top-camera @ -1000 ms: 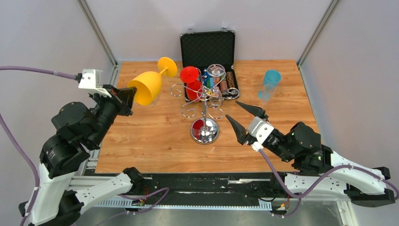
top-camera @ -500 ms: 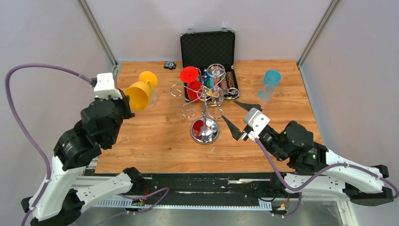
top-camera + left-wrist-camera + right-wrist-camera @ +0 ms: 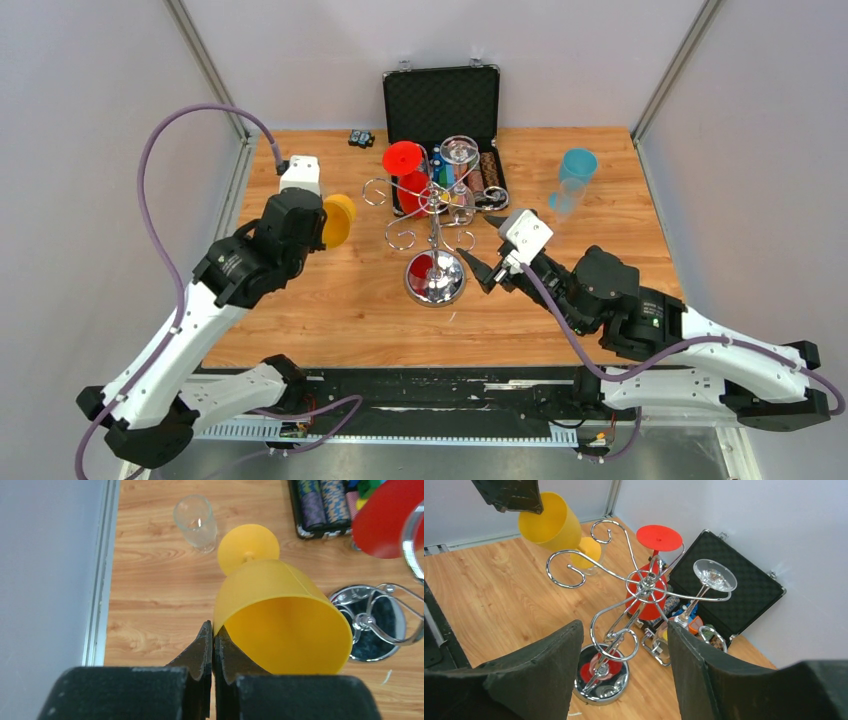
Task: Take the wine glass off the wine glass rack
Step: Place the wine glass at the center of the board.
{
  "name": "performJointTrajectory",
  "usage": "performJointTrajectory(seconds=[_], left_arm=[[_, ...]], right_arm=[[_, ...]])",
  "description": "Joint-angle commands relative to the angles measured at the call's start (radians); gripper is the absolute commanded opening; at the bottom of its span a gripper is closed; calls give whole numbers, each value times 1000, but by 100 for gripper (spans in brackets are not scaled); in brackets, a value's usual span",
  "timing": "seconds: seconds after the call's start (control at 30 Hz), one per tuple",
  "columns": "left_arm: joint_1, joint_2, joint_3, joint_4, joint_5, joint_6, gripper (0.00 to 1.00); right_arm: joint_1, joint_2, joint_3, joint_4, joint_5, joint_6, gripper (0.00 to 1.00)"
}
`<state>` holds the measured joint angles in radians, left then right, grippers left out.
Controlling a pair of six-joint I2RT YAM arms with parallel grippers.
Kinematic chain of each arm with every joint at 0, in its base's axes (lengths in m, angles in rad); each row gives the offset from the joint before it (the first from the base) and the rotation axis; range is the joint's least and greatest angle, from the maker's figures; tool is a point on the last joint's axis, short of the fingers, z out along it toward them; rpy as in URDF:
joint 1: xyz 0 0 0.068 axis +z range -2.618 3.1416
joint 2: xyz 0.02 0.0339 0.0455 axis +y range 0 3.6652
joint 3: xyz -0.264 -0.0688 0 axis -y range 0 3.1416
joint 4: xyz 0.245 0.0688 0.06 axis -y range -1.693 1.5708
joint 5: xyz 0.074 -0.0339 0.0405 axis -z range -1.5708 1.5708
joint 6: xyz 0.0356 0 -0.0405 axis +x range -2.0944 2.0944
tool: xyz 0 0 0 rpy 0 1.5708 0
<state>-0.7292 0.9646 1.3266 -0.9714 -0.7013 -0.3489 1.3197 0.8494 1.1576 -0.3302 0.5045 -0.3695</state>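
Observation:
The chrome wine glass rack (image 3: 432,212) stands mid-table on its round mirrored base (image 3: 434,277). A red wine glass (image 3: 404,160) and a clear wine glass (image 3: 459,150) hang upside down from its curled arms. Left of the rack, my left gripper (image 3: 213,630) is shut on the rim of a yellow wine glass (image 3: 280,625), which is off the rack and tilted, its foot (image 3: 248,542) pointing away. My right gripper (image 3: 624,625) is open just right of the rack, nothing between its fingers, with the rack (image 3: 644,585) straight ahead.
An open black chip case (image 3: 441,100) lies behind the rack. A small clear tumbler (image 3: 196,521) stands on the table near the yellow foot. A blue glass (image 3: 576,168) sits at the back right, and a small black item (image 3: 361,137) at the back left.
My left arm has swung the yellow wine glass forward and down, closer to the rack's left side. My right gripper has moved left toward the rack and opened wider.

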Motion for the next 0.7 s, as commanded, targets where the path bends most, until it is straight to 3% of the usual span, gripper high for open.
performJointTrajectory(seconds=[0.0, 0.47, 0.67], left_arm=[[118, 18, -24, 75, 163, 37, 0], [455, 237, -84, 150, 572, 114, 0], [519, 348, -51, 154, 626, 133, 0]], right_arm=[[-3, -14, 26, -41, -4, 97, 65], [-4, -89, -37, -105, -16, 231, 65], [-4, -114, -73, -109, -34, 266, 66]])
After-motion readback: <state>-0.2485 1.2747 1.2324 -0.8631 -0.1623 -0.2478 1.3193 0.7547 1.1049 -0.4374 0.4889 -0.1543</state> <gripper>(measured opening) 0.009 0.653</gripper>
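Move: The left hand already pinches the rim of the yellow wine glass; the open board it is being taken to is roughly 7 cm ahead, 3 cm right and 31 cm below. A clear wine glass stands about 14 cm ahead, 2 cm left and 24 cm below, and the rack base is some 4 cm back, 23 cm right and 30 cm below. From the right hand, that open board is about 15 cm ahead, 28 cm left and 40 cm below. Left hand, rim still pinched, sinks about 12 cm boardwards and 6 forward, tipping down 25 degrees; right sinks slightly. ##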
